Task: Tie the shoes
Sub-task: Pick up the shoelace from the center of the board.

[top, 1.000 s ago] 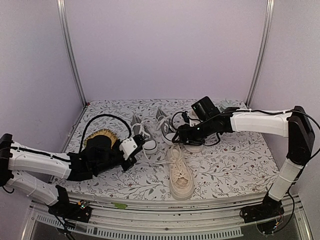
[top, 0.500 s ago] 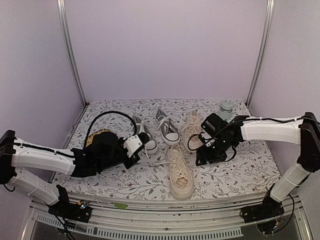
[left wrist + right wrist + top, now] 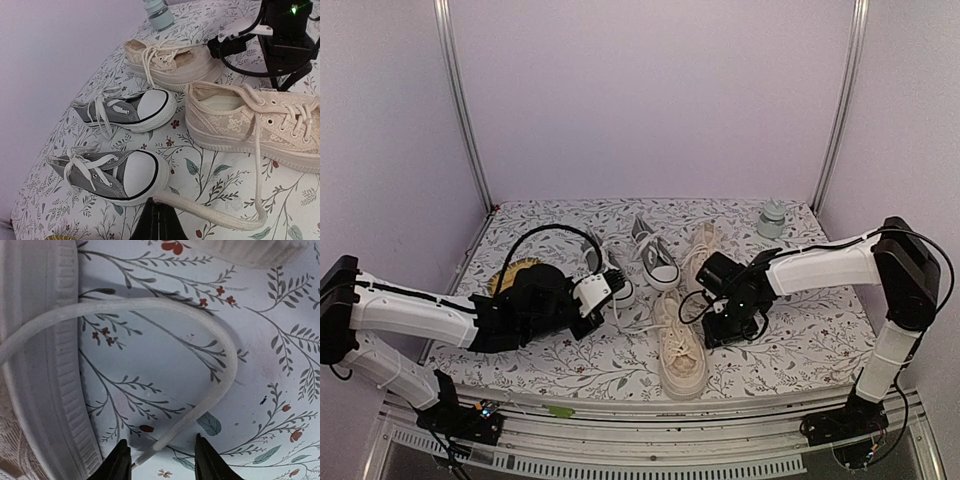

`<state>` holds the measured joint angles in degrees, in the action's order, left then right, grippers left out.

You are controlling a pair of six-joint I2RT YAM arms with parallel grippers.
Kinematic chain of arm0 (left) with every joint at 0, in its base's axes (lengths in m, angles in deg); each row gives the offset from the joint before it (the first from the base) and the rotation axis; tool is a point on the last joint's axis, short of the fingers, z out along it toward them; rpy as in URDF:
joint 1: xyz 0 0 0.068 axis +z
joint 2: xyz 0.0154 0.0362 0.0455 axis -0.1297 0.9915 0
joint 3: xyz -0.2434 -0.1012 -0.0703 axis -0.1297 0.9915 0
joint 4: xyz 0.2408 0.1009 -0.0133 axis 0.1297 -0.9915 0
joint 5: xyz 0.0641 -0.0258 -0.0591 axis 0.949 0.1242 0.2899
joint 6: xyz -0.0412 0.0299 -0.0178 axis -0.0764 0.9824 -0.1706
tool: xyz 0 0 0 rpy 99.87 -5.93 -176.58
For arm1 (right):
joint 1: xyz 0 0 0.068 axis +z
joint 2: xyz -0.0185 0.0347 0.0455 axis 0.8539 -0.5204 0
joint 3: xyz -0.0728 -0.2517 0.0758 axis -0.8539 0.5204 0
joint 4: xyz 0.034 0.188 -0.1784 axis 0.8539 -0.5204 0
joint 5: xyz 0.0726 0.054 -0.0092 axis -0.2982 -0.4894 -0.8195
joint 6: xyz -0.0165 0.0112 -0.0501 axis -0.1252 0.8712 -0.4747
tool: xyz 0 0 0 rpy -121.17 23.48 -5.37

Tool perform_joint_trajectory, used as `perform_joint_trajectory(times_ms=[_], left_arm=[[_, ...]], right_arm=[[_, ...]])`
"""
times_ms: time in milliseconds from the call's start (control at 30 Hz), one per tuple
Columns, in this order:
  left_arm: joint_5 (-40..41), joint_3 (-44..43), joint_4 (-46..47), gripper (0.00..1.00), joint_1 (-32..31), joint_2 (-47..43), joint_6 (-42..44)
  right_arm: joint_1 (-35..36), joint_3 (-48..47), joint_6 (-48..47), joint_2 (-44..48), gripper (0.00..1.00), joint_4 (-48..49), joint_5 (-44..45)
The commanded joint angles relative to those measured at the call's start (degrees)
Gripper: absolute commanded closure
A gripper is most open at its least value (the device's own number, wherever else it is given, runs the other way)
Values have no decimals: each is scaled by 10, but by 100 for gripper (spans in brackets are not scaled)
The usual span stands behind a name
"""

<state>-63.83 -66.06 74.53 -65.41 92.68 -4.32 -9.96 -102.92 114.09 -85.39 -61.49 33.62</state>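
Note:
Two small grey shoes [image 3: 115, 172] [image 3: 125, 107] stand upright on the flowered table, seen also from above as the grey pair [image 3: 610, 275]. A cream shoe [image 3: 680, 345] sits at the front, a second cream shoe [image 3: 705, 250] behind it. My left gripper [image 3: 161, 202] is shut on a cream lace [image 3: 215, 215] that runs right, up to the front cream shoe [image 3: 250, 125]. My right gripper [image 3: 162, 460] hovers low beside that shoe's sole [image 3: 45, 365], open, with the other lace's [image 3: 200, 320] tip lying between its fingers [image 3: 117, 465].
A grey-green bottle [image 3: 772, 220] stands at the back right. A round straw-coloured object [image 3: 515, 275] lies behind my left arm. Metal posts [image 3: 460, 110] flank the walls. The right arm's black cables [image 3: 250, 45] hang over the front cream shoe.
My right arm has swung from behind the shoes forward and down to the front cream shoe's right side, over its lace end. The left gripper has stayed in place with its lace.

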Motion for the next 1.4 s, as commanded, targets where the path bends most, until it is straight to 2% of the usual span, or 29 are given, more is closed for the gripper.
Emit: perform_joint_trajectory(times_ms=[0, 67, 267, 433, 500, 567, 700, 833, 933, 1033, 1100, 1367], left_arm=[[-2, -14, -2, 100, 2, 6, 13], [-1, -15, -3, 100, 1, 6, 18], [-1, -16, -2, 100, 1, 12, 24], [1, -20, -1, 100, 1, 19, 27], [5, -21, -4, 100, 2, 18, 26], [9, -20, -7, 100, 1, 15, 26], [18, -15, -10, 100, 6, 9, 14], [1, -17, -16, 100, 16, 42, -7], [-32, -19, -1, 100, 7, 74, -3], [-71, -35, 32, 100, -2, 130, -6], [-74, -60, 34, 100, -15, 175, -5], [-95, -123, 79, 100, -33, 285, 9]], right_arm=[[-8, 59, 8, 11, 64, -26, 10], [-21, 83, 12, 24, 70, -33, 4], [-58, 113, 9, 64, 69, -61, 10], [-68, 135, -7, 59, 74, 3, -75], [-68, 138, -5, 43, 79, 8, -63], [-67, 139, -6, 30, 97, 0, -45], [-67, 134, -19, 41, 99, -22, -18], [-94, 100, -27, 122, 99, -69, 48], [-121, 93, -50, 188, 99, -53, 11], [-121, 115, -83, 219, 99, 11, -85], [-117, 140, -78, 217, 99, 74, -157], [-49, 154, -60, 156, 99, 194, -259]])
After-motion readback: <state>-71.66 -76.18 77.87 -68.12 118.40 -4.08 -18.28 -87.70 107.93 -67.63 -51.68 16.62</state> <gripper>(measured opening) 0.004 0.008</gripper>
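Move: The lace's free end lies between the right hand's open fingers, about 1 cm left, level fore and aft, at fingertip height. The near beige shoe's middle is some 6 cm left, level fore and aft and 2 cm up; the far beige shoe is 19 cm ahead, straight on. From the left hand, which keeps the other lace end, the near beige shoe is about 14 cm right, 2 back and 9 below, the free end 19 right, 2 back, 12 below. Right hand shifts 5 cm right, pinches the lace end, lifts; left hand lowers 10 cm towards near beige shoe. ##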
